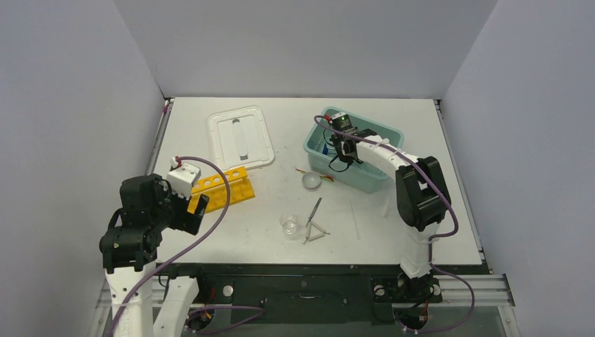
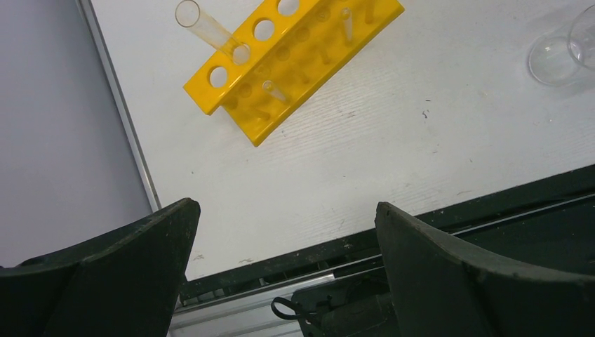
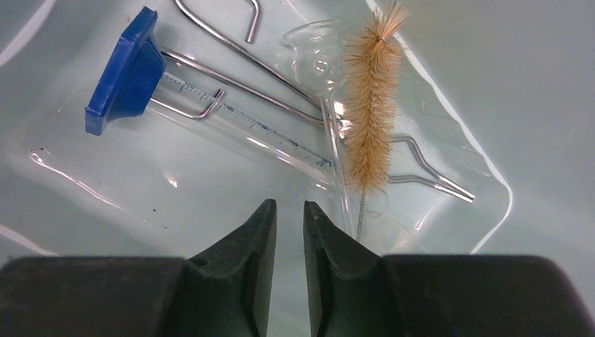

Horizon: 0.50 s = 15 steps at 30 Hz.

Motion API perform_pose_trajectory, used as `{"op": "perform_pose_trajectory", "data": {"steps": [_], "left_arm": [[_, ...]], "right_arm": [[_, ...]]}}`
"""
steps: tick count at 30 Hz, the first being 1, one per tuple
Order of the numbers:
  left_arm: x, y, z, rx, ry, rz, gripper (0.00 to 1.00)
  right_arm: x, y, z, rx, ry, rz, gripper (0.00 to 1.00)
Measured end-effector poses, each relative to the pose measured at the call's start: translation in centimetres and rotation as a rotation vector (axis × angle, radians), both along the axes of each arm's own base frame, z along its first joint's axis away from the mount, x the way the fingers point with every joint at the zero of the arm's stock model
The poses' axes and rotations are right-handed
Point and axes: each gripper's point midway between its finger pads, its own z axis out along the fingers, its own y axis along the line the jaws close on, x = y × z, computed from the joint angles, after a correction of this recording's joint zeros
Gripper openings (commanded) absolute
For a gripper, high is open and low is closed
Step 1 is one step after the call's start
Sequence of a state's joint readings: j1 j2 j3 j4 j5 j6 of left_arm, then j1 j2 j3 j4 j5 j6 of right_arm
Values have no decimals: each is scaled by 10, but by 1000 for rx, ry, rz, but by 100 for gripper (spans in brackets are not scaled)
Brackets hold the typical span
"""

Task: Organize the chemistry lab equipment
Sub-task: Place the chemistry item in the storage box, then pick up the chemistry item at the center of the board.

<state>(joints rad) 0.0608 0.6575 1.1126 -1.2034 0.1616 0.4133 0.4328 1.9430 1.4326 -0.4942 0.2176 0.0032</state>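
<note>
My right gripper (image 3: 289, 205) hangs inside the teal tub (image 1: 384, 133), jaws a narrow gap apart with nothing between them. Just beyond its tips lie a glass cylinder (image 3: 238, 126) with a blue base (image 3: 125, 70), a tan-bristled brush (image 3: 368, 119), metal tongs (image 3: 231, 45) and a clear glass funnel (image 3: 317, 62). My left gripper (image 2: 284, 203) is wide open and empty over the table's near left edge, short of the yellow rack (image 2: 295, 60), which holds a glass tube (image 2: 210, 31). A beaker (image 1: 289, 225), wire triangle (image 1: 317, 232), thin metal tool (image 1: 313, 209) and round dish (image 1: 311, 181) lie mid-table.
The white lid (image 1: 240, 137) lies at the back left, beyond the rack (image 1: 223, 188). A thin coloured stick (image 1: 306, 170) rests against the tub's near left side. The table's dark front rail (image 2: 421, 217) runs under my left fingers.
</note>
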Motion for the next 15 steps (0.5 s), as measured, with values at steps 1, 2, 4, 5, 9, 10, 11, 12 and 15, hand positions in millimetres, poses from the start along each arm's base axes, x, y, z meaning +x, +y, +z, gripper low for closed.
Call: {"op": "perform_pose_trajectory", "data": {"steps": [1,2,4,5,9,10,11,12,15], "left_arm": [[0,0,0,-1,2,0,97],[-1,0,-1,-2,5,0,97],[-2,-1,-2,-6,12,-2,97],[-3,-2,-2,-9,14,-4,97],[-6,-6,-3,-24,22,-20,97],[-7,-7,-2,-28,21,-25,97],[-8,-8,-2,-33,19,-31,97],[-9,-10,-2,-38,19,-37,97],[-12,-13,-3,-48,24,-51,97]], "right_arm": [[0,0,0,5,0,-6,21],[0,1,0,10,-2,-13,25],[0,2,2,25,-7,-31,32],[0,2,4,34,-13,-38,33],[-1,9,31,78,-72,-59,51],[-1,10,42,89,-97,-63,55],[-2,13,56,105,-129,-67,57],[-4,17,71,119,-163,-66,63],[-13,30,123,168,-290,-66,75]]}}
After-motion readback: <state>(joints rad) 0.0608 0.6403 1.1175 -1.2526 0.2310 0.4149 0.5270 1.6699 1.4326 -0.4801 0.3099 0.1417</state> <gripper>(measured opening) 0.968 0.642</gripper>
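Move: The right hand is low inside the storage box, its fingers empty and a little apart, with the box floor some 4 cm beneath. On that floor the brush lies about 6 cm ahead and 2 cm to the right, and the measuring cylinder's blue foot about 3 cm ahead and 8 cm to the left. Outside the box, the small dish is roughly 10 cm back and 12 cm left. From the left hand, the brush is some 33 cm ahead, 49 cm right and 22 cm lower. Upward, slowly at first and then quickly, the right hand backs out of the storage box, rising about 12 cm and easing some 3 cm left late on. The empty fingers spread from a narrow gap to more than half open, while the wrist tips them outward, away from straight down, by about 15 degrees. ##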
